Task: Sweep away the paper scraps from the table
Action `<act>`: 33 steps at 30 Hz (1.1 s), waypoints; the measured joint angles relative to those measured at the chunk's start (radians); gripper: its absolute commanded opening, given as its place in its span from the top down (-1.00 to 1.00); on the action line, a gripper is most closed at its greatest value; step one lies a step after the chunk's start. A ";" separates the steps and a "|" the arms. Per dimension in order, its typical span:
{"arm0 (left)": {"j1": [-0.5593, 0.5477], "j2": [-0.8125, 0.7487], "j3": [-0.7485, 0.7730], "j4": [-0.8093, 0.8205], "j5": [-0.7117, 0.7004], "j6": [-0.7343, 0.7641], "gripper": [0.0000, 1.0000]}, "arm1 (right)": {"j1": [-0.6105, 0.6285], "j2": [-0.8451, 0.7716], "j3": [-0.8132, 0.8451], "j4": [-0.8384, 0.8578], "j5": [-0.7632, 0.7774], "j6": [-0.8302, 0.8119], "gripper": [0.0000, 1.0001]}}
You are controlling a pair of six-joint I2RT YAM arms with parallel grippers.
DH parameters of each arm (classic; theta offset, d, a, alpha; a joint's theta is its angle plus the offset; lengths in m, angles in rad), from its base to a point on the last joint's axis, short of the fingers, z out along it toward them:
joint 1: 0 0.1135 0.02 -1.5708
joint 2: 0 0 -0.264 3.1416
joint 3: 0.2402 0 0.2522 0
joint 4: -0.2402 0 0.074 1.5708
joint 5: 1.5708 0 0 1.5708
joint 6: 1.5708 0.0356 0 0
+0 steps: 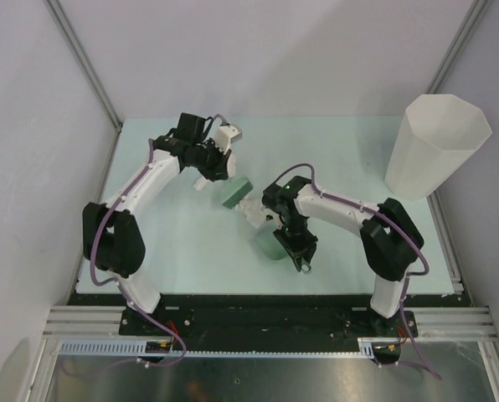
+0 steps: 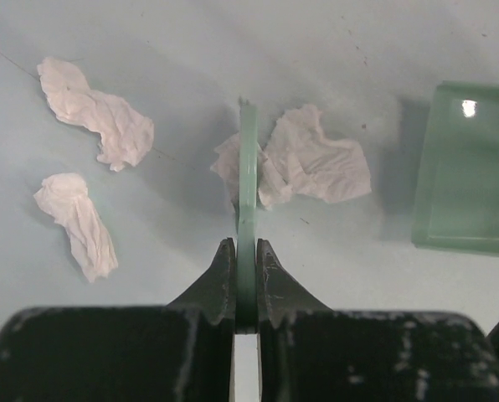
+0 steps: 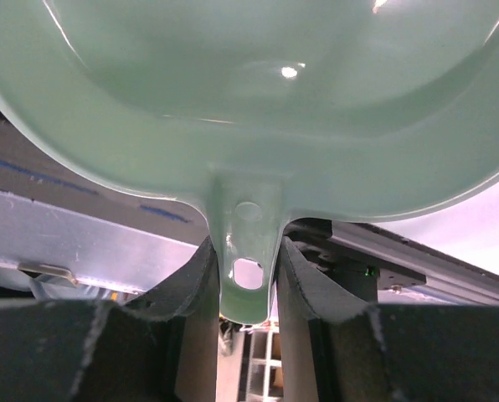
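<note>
My left gripper (image 2: 246, 243) is shut on a thin green sweeper blade (image 2: 248, 167) that stands edge-on over the mint-green table (image 2: 233, 50). One crumpled white paper scrap (image 2: 316, 163) lies against the blade's right side, and two more paper scraps (image 2: 95, 113) (image 2: 74, 222) lie apart to its left. The green dustpan (image 2: 467, 167) sits at the right. My right gripper (image 3: 248, 243) is shut on the dustpan's handle (image 3: 248, 268), with the pan's body (image 3: 275, 84) filling the view above. From the top view, the sweeper (image 1: 235, 193) and dustpan (image 1: 270, 244) face each other mid-table, with scraps (image 1: 249, 209) between them.
A tall white faceted bin (image 1: 436, 146) stands at the table's far right corner. Grey walls close in the back and both sides. A black rail (image 1: 258, 314) with both arm bases runs along the near edge.
</note>
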 measured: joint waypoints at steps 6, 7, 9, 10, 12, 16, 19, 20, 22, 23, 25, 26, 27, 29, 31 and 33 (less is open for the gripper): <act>-0.006 0.032 0.019 -0.001 0.014 -0.011 1.00 | -0.060 0.153 0.000 0.050 -0.001 -0.032 1.00; -0.010 0.030 0.009 0.003 0.029 -0.010 1.00 | -0.060 0.179 0.003 0.053 0.001 -0.038 1.00; -0.021 0.024 -0.019 0.007 0.061 -0.009 0.99 | -0.060 0.208 0.013 0.045 0.001 -0.046 1.00; -0.029 0.018 -0.038 0.010 0.079 -0.007 1.00 | -0.062 0.214 0.021 0.040 0.002 -0.047 1.00; -0.044 0.006 -0.076 0.018 0.115 -0.002 1.00 | -0.066 0.226 0.050 0.054 0.002 -0.047 1.00; -0.059 -0.025 -0.127 0.033 0.204 0.004 1.00 | -0.090 0.248 0.106 0.117 0.008 -0.046 1.00; -0.054 -0.043 -0.143 0.044 0.229 0.002 1.00 | -0.098 0.252 0.116 0.154 0.009 -0.046 1.00; -0.051 -0.050 -0.147 0.048 0.233 0.000 1.00 | -0.101 0.252 0.115 0.162 0.008 -0.046 1.00; -0.047 -0.061 -0.152 0.047 0.234 -0.001 1.00 | -0.104 0.245 0.106 0.177 0.010 -0.045 1.00; -0.045 -0.072 -0.156 0.047 0.235 -0.002 1.00 | -0.104 0.236 0.094 0.194 0.010 -0.044 1.00; -0.037 -0.103 -0.164 0.037 0.243 -0.003 1.00 | -0.105 0.208 0.060 0.227 0.010 -0.040 1.00; -0.032 -0.117 -0.165 0.030 0.249 -0.003 1.00 | -0.106 0.193 0.042 0.242 0.011 -0.037 1.00; -0.026 -0.138 -0.166 0.025 0.259 -0.003 1.00 | -0.108 0.179 0.026 0.255 0.013 -0.036 1.00; -0.013 -0.175 -0.166 0.014 0.288 -0.007 1.00 | -0.111 0.159 0.002 0.280 0.020 -0.026 1.00; -0.002 -0.218 -0.166 0.000 0.319 -0.014 1.00 | -0.113 0.139 -0.016 0.306 0.031 -0.018 1.00; 0.008 -0.259 -0.165 -0.014 0.352 -0.024 1.00 | -0.115 0.115 -0.031 0.331 0.039 -0.011 1.00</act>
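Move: The near paper scrap lies almost under the left hand's brush, some 7 cm to that hand's right, 2 cm back and 16 cm below. The dustpan is about 12 cm back and 11 cm right; two loose scraps lie farther out, one 12 cm straight ahead, one 6 cm ahead and 8 cm left. From the right hand, holding the dustpan, the near scrap is about 20 cm ahead, 13 cm left and 8 cm below. Back and to the right, the left hand sweeps the brush with the near scrap towards the dustpan, about 5 cm, sinking slightly and turning some 10 degrees clockwise, then lifts the brush about 7 cm while drawing farther back. Meanwhile the right hand lowers the dustpan about 5 cm and slides it forward and slightly left to meet the scrap, then tips its wrist. Both grips hold. ##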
